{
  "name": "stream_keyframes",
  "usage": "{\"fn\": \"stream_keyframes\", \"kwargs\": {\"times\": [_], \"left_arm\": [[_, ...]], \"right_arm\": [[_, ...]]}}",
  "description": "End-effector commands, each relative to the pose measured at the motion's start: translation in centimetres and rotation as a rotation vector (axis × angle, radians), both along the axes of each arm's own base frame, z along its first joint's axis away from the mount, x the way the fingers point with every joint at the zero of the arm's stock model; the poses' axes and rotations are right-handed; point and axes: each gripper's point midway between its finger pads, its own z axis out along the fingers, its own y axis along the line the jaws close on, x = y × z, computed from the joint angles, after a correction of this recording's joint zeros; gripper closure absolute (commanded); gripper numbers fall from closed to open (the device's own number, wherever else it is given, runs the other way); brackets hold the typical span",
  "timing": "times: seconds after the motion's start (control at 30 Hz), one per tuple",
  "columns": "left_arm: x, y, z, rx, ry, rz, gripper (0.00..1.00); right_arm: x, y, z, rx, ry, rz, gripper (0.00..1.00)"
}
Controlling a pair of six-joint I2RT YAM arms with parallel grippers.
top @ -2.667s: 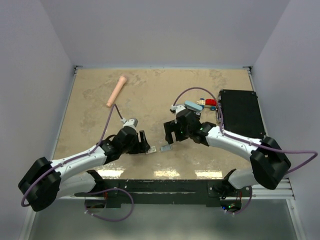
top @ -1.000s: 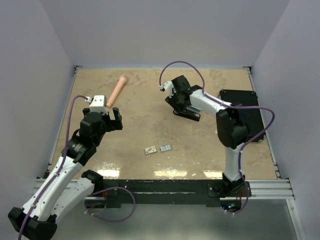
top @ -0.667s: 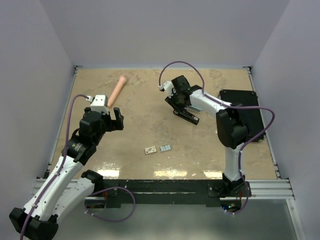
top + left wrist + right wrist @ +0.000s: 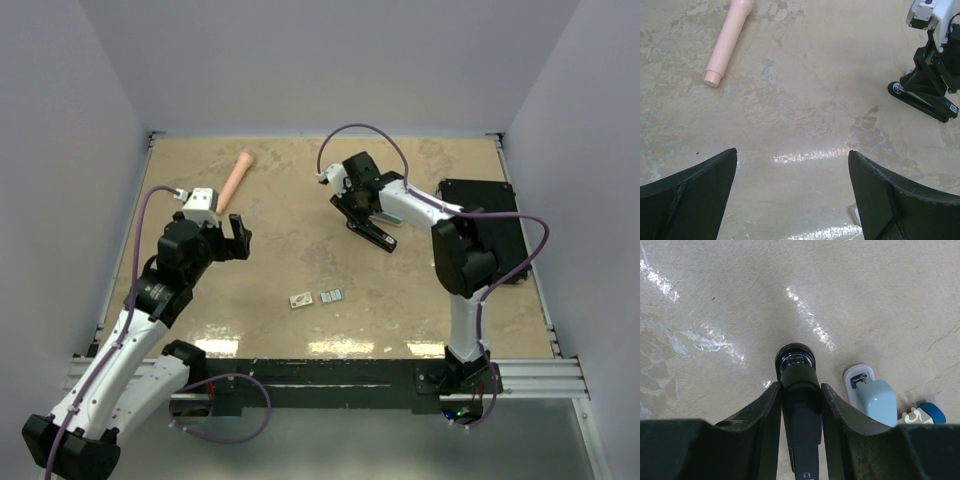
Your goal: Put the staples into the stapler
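Note:
The staples lie at the table's near middle: a tiny white box with reddish print (image 4: 300,299) and a grey-blue tray (image 4: 331,295) beside it. At the far middle a black stapler (image 4: 373,233) rests on the table. My right gripper (image 4: 366,212) is shut on its sides. In the right wrist view the black stapler (image 4: 799,390) fills the gap of the right gripper (image 4: 801,386), with both fingers against it. My left gripper (image 4: 235,238) hovers open and empty above the table's left side, far from the staples. In the left wrist view, the left gripper (image 4: 792,151) holds nothing.
A light blue stapler (image 4: 872,397) lies just right of the black one. A pink cylinder (image 4: 233,180) lies at the far left. A black box (image 4: 482,225) sits at the right edge. Small blue and white items (image 4: 925,413) are beside the blue stapler.
The right gripper's jaws have narrowed onto the black stapler, which has turned slightly. The left gripper has moved well up and toward the far left, still open.

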Motion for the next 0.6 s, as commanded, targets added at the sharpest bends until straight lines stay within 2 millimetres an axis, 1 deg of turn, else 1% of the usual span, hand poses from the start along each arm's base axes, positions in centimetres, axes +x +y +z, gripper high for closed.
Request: {"fn": "stream_keyframes", "kwargs": {"times": [0.0, 0.1, 0.13, 0.17, 0.2, 0.23, 0.27, 0.3, 0.33, 0.37, 0.4, 0.43, 0.47, 0.5, 0.53, 0.57], "left_arm": [[0.3, -0.8, 0.2, -0.009, -0.025, -0.059, 0.03], [0.2, -1.7, 0.4, -0.028, -0.033, -0.107, 0.03], [0.1, -2.0, 0.3, -0.032, -0.033, -0.124, 0.03], [0.0, -2.5, 0.3, -0.044, -0.034, -0.152, 0.03], [0.1, -2.8, 0.6, -0.050, -0.048, -0.170, 0.03], [-0.1, -3.2, 0.4, -0.059, -0.047, -0.195, 0.02], [-0.2, -3.4, 0.6, -0.074, -0.055, -0.204, 0.02], [-0.1, -3.9, 1.1, -0.107, -0.067, -0.211, 0.02], [-0.2, -4.4, 1.0, -0.132, -0.068, -0.235, 0.02], [-0.2, -4.8, 1.2, -0.159, -0.073, -0.244, 0.03], [0.0, -5.3, 1.8, -0.215, -0.087, -0.243, 0.03], [-0.2, -5.9, 1.5, -0.252, -0.076, -0.262, 0.04], [-0.1, -6.4, 1.3, -0.285, -0.070, -0.273, 0.05], [0.2, -7.3, 2.7, -0.351, -0.119, -0.296, 0.06], [-0.3, -8.2, 1.5, -0.380, -0.098, -0.351, 0.06], [-0.3, -9.0, 1.3, -0.403, -0.102, -0.388, 0.06]], "right_arm": [[-1.1, 1.4, 1.1, 0.023, -0.020, 0.072, 1.00], [-1.1, 2.8, 3.7, 0.095, -0.089, 0.105, 1.00], [-1.4, 3.0, 4.0, 0.111, -0.092, 0.114, 1.00], [-1.6, 3.4, 5.7, 0.147, -0.122, 0.121, 1.00], [-1.5, 3.8, 6.4, 0.169, -0.146, 0.130, 1.00], [-1.9, 4.0, 6.8, 0.186, -0.155, 0.135, 1.00], [-2.2, 4.3, 8.3, 0.217, -0.183, 0.150, 1.00], [-2.2, 4.7, 9.2, 0.243, -0.215, 0.157, 1.00], [-2.6, 4.7, 9.3, 0.253, -0.220, 0.162, 1.00], [-2.9, 5.0, 9.8, 0.274, -0.231, 0.169, 1.00], [-3.0, 5.4, 11.5, 0.311, -0.278, 0.181, 1.00], [-3.5, 5.3, 11.3, 0.320, -0.276, 0.185, 1.00], [-3.7, 5.4, 11.9, 0.340, -0.291, 0.192, 1.00], [-4.1, 5.9, 13.4, 0.381, -0.326, 0.227, 1.00], [-4.6, 5.9, 13.1, 0.391, -0.325, 0.240, 1.00], [-5.0, 6.0, 13.4, 0.407, -0.332, 0.259, 1.00]]}}
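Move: The right fingers already pinch the black stapler on the table; the staples lie about 20 cm back and 9 cm left of that hand, the small white case 20 cm back and 17 cm left, the light-blue stapler roughly 6 cm ahead and 6 cm right. From the left hand the black stapler lies some 34 cm right, 14 cm ahead and 17 cm lower; the staples are about 26 cm right and 5 cm back, the white case 18 cm right and 6 cm back. Upward, then steadily faster, the right hand lifts the pinched black stapler about 8 cm while drawing it back 5 cm and a little left, away from the light-blue stapler and towards the staples; its wrist rolls left side up, tips upward and turns somewhat counter-clockwise. The open, empty left hand swings about 5 cm right towards it, turning clockwise and rolling left side down. ##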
